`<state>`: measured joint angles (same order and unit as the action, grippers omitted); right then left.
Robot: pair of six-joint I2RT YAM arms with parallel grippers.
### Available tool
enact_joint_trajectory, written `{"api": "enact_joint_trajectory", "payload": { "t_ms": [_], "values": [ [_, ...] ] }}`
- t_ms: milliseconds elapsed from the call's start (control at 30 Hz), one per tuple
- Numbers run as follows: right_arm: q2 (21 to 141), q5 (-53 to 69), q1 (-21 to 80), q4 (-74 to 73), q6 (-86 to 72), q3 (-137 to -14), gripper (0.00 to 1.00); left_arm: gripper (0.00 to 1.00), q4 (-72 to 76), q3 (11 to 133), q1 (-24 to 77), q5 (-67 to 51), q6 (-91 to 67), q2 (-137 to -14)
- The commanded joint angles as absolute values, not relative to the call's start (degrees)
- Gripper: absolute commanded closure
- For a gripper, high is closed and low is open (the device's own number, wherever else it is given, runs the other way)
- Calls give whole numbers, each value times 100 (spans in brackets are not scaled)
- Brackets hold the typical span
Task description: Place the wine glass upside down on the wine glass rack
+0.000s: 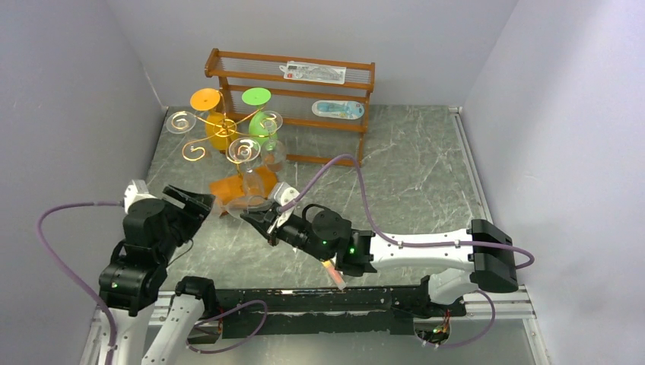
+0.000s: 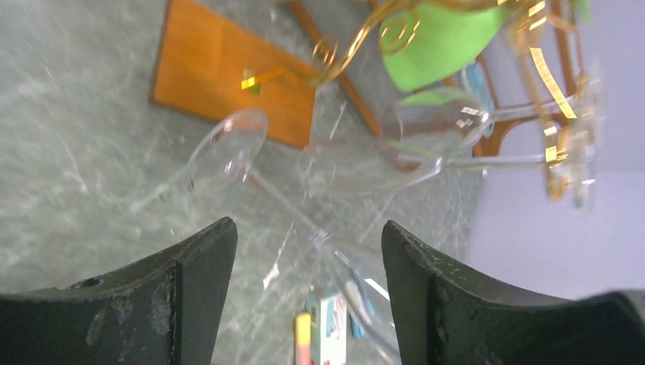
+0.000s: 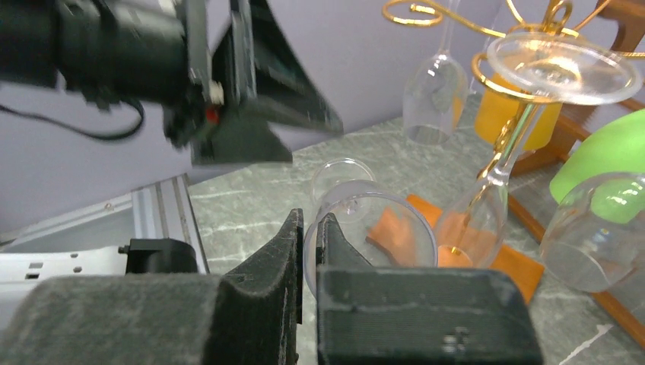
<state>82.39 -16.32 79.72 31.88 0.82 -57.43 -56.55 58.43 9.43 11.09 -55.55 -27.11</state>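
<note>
A clear wine glass [image 1: 245,204] lies nearly level just in front of the wine glass rack [image 1: 228,135], a gold wire stand on a small wooden base [image 1: 228,187]. My right gripper [image 3: 309,228] is shut on the glass's rim [image 3: 373,228], one finger inside the bowl and one outside. In the left wrist view the glass's foot [image 2: 226,148] and stem [image 2: 281,201] point toward my left gripper, and its bowl shows between the fingers. My left gripper [image 2: 308,236] stands open beside the glass at its left, with no contact visible. In the top view this gripper [image 1: 196,201] sits left of the base.
Several glasses hang upside down on the rack's arms: clear ones [image 1: 243,152], an orange one [image 1: 215,125] and a green one [image 1: 261,123]. A two-tier wooden shelf [image 1: 304,85] with packets stands behind, against the back wall. Grey walls close both sides.
</note>
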Motion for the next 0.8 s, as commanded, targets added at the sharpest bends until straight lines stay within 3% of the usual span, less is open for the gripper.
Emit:
{"api": "enact_joint_trajectory", "payload": {
  "t_ms": [0, 200, 500, 767],
  "values": [
    [8043, -1741, 7982, 4257, 362, -5634, 100, 28, -5285, 5169, 978, 22, -6684, -2448],
    [7823, -1537, 7987, 4472, 291, -5381, 100, 33, -4878, 4807, 976, 69, -7315, -2100],
    [7468, -1179, 7988, 4713, 11, -4985, 100, 27, -4738, 4825, 980, 271, -7933, -1908],
    [7183, -997, 7988, 5037, -279, -4725, 100, 47, -4373, 4474, 978, -180, -8495, -1844]
  ]
}}
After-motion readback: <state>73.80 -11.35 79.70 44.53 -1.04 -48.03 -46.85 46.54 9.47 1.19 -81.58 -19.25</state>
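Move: The wine glass, its bowl rim still pinched in the shut right fingers, points its foot at the open left hand; its middle lies about 4 cm right, 2 cm ahead and 5 cm below that hand. The rack post stands some 17 cm ahead and 2 cm right; its nearest hanging glass is about 12 cm ahead and 7 cm right. From the right hand, the rack is roughly 20 cm ahead and 6 cm left. Left hand slides right towards the stem, dipping and recovering, rolling, fingers narrowing, as right lifts the glass 4 cm. ##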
